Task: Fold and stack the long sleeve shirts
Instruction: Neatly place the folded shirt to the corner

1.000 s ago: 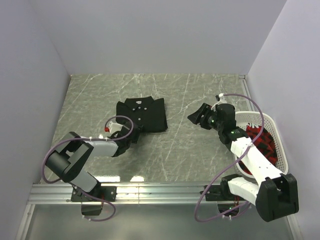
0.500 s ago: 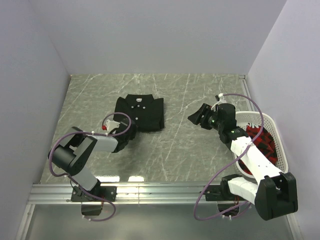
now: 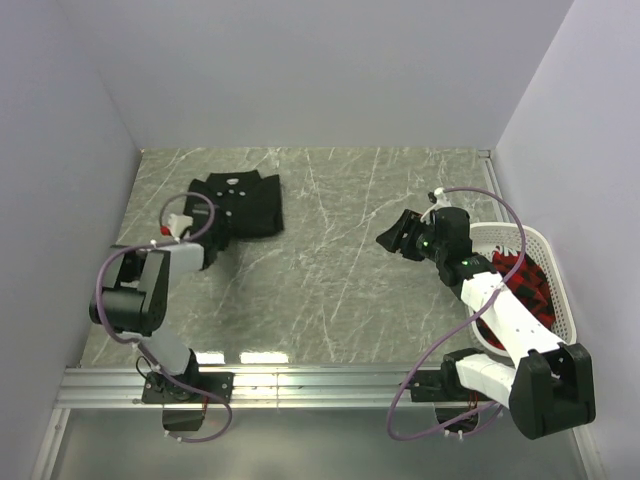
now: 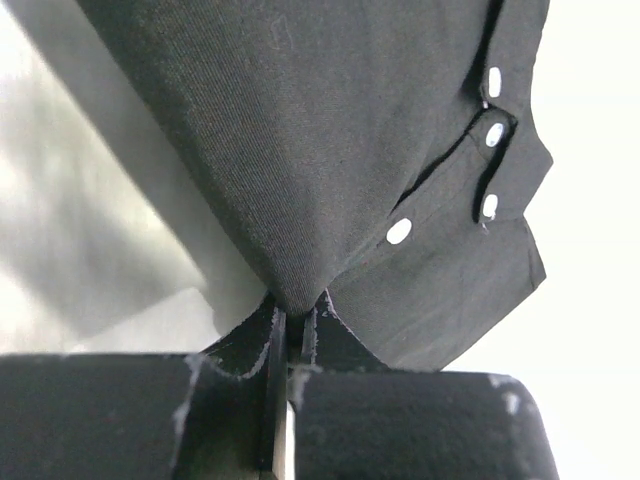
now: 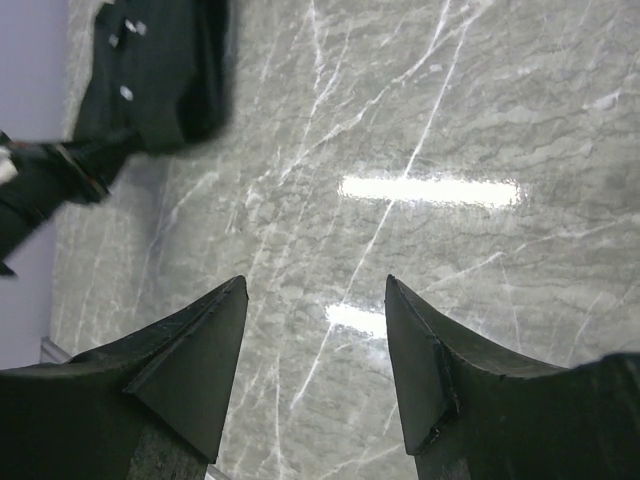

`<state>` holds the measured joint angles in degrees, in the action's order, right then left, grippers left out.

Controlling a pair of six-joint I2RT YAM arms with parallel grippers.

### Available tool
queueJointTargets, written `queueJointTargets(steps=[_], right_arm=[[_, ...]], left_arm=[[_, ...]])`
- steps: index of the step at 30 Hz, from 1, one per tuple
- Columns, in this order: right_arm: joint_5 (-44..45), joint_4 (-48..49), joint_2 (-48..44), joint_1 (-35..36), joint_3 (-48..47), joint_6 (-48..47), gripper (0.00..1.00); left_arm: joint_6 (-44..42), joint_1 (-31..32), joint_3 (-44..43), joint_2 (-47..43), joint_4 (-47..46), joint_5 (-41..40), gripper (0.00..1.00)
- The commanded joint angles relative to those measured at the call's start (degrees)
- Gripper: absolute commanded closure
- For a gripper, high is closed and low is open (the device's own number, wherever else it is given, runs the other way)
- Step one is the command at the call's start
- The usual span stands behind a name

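Note:
A folded black long sleeve shirt (image 3: 240, 204) with small pale buttons lies at the back left of the marble table (image 3: 330, 280). My left gripper (image 3: 214, 243) is shut on its near edge. In the left wrist view the black cloth (image 4: 330, 150) bunches into a point between the closed fingers (image 4: 250, 350). My right gripper (image 3: 392, 232) hovers open over the table right of centre, well away from the shirt, with nothing between its fingertips (image 5: 210, 340). The right wrist view catches the shirt (image 5: 160, 70) at its top left.
A white basket (image 3: 545, 260) holding red and dark cloth (image 3: 525, 285) stands at the right edge, beside the right arm. Pale walls close off the left, back and right sides. An aluminium rail (image 3: 320, 385) runs along the near edge.
My left gripper closed on the shirt's near edge and dragged the folded shirt left and back. The right arm stayed where it was.

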<state>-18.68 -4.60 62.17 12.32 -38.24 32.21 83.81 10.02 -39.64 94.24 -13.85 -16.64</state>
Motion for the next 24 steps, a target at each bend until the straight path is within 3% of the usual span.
queueJointTargets(steps=[1,9,15,24], right_arm=[[0.31,-0.58,0.05,-0.54,-2.19,-1.8,0.36],[0.48,-2.25,0.93,-0.54,-3.51,-3.11,0.36],[0.31,-2.87,1.46,-0.63,-4.21,-3.47,0.37],[1.01,-4.71,0.67,-0.54,-5.79,-4.61,0.37]], left_arm=[[-8.2,-7.1,-6.05,2.7,2.85,4.93,0.99],[-20.6,-22.13,-21.43,14.2,8.11,13.65,0.99],[-24.13,-27.68,-28.3,19.57,6.47,18.13,1.0],[-25.0,-31.03,-36.29,26.25,6.73,19.45,1.0]])
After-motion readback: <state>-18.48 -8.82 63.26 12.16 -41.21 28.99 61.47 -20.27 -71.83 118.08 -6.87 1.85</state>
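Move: The left hand already holds the folded black shirt by its near-left part; the shirt's middle lies about 8 cm to this hand's right, 5 cm ahead and a little below. The table's far-left corner, where the shirt is going, is roughly 23 cm ahead and 25 cm left, and the foot of the left wall is some 30 cm left, level with the hand. From the idle right hand that corner lies about 34 cm ahead, 83 cm left and 15 cm below. Keeping the near-left fold of the shirt pinched in its shut fingers, the left hand hauls the shirt low over the table towards the far-left corner, about 21 cm left and 10 cm forward, at nearly unchanged height. It goes fast at first, then eases off as the left wall nears, the wrist barely turning. ##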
